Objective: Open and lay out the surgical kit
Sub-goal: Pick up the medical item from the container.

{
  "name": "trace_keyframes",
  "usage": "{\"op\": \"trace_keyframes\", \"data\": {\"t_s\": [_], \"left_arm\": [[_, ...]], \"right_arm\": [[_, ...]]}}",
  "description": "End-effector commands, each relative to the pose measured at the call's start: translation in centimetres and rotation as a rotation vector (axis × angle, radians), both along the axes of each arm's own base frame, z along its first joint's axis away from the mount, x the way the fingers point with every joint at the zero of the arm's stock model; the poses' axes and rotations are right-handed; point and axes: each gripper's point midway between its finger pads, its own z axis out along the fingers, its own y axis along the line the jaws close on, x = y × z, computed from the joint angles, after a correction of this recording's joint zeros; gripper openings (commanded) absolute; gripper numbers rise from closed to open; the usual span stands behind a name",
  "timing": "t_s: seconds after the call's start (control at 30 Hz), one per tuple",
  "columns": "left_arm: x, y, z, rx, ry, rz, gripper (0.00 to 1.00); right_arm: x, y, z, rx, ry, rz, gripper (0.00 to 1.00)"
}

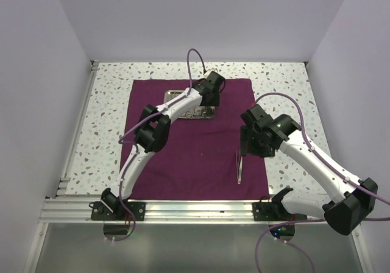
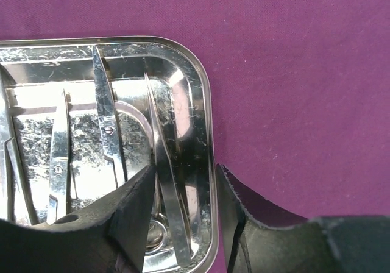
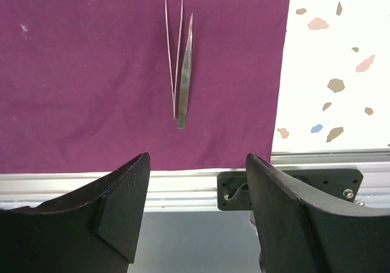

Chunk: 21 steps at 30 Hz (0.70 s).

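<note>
The dark purple cloth (image 1: 195, 157) lies spread flat on the table. The shiny steel tray (image 1: 177, 96) sits on its far middle part. In the left wrist view the tray (image 2: 183, 60) holds ring-handled scissors (image 2: 108, 133) and other slim instruments. My left gripper (image 2: 186, 178) is open low over the tray's right end, one finger inside the tray and one outside the rim, with steel tweezers (image 2: 166, 181) between them. Two slim tweezers (image 3: 180, 72) lie side by side on the cloth's near right part (image 1: 239, 166). My right gripper (image 3: 196, 160) is open and empty above them.
The speckled white table (image 1: 286, 84) shows around the cloth. An aluminium rail (image 1: 201, 211) with the arm bases runs along the near edge. White walls close in the left, back and right sides.
</note>
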Motion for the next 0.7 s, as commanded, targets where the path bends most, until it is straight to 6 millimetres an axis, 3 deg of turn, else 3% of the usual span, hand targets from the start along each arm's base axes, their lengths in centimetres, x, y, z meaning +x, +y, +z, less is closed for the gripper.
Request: {"op": "trace_keyframes", "data": {"t_s": [0.0,0.47,0.67], "left_arm": [[0.4,-0.1,-0.5,0.002,-0.009,0.038,0.48],[-0.3,1.0,-2.4,0.023,0.034,0.098,0.35],[-0.8,-0.1,-4.2,-0.040,0.088,0.070,0.15]], "right_arm": [[-0.1,-1.1,0.5,-0.037,-0.019,0.007,0.68],[-0.1,-1.9,0.6,-0.071,-0.020,0.030,0.68],[-0.2,-2.3,0.4,-0.085,-0.008,0.034,0.68]]}}
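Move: Nearly between the left fingers lies the medical item, the tweezers at the right end of the container: about 1 cm to the left of the hand point, level with it and some 1 cm lower. The container's right rim is about 1 cm to the right. The nearest scissors are roughly 4 cm left and 1 cm ahead, a second pair about 7 cm left and level. From the right hand the tweezers lie about 31 cm ahead, 17 cm left and 13 cm below. Shifting right by about 1 cm, mostly towards the end, and barely sinking, the left hand closes its fingers from half open to nearly shut. They straddle the tweezers and the container's right rim, the left finger pushing the tweezers up against that rim as the grip effort rises. The empty right hand drifts right about 1 cm, fingers staying open. ##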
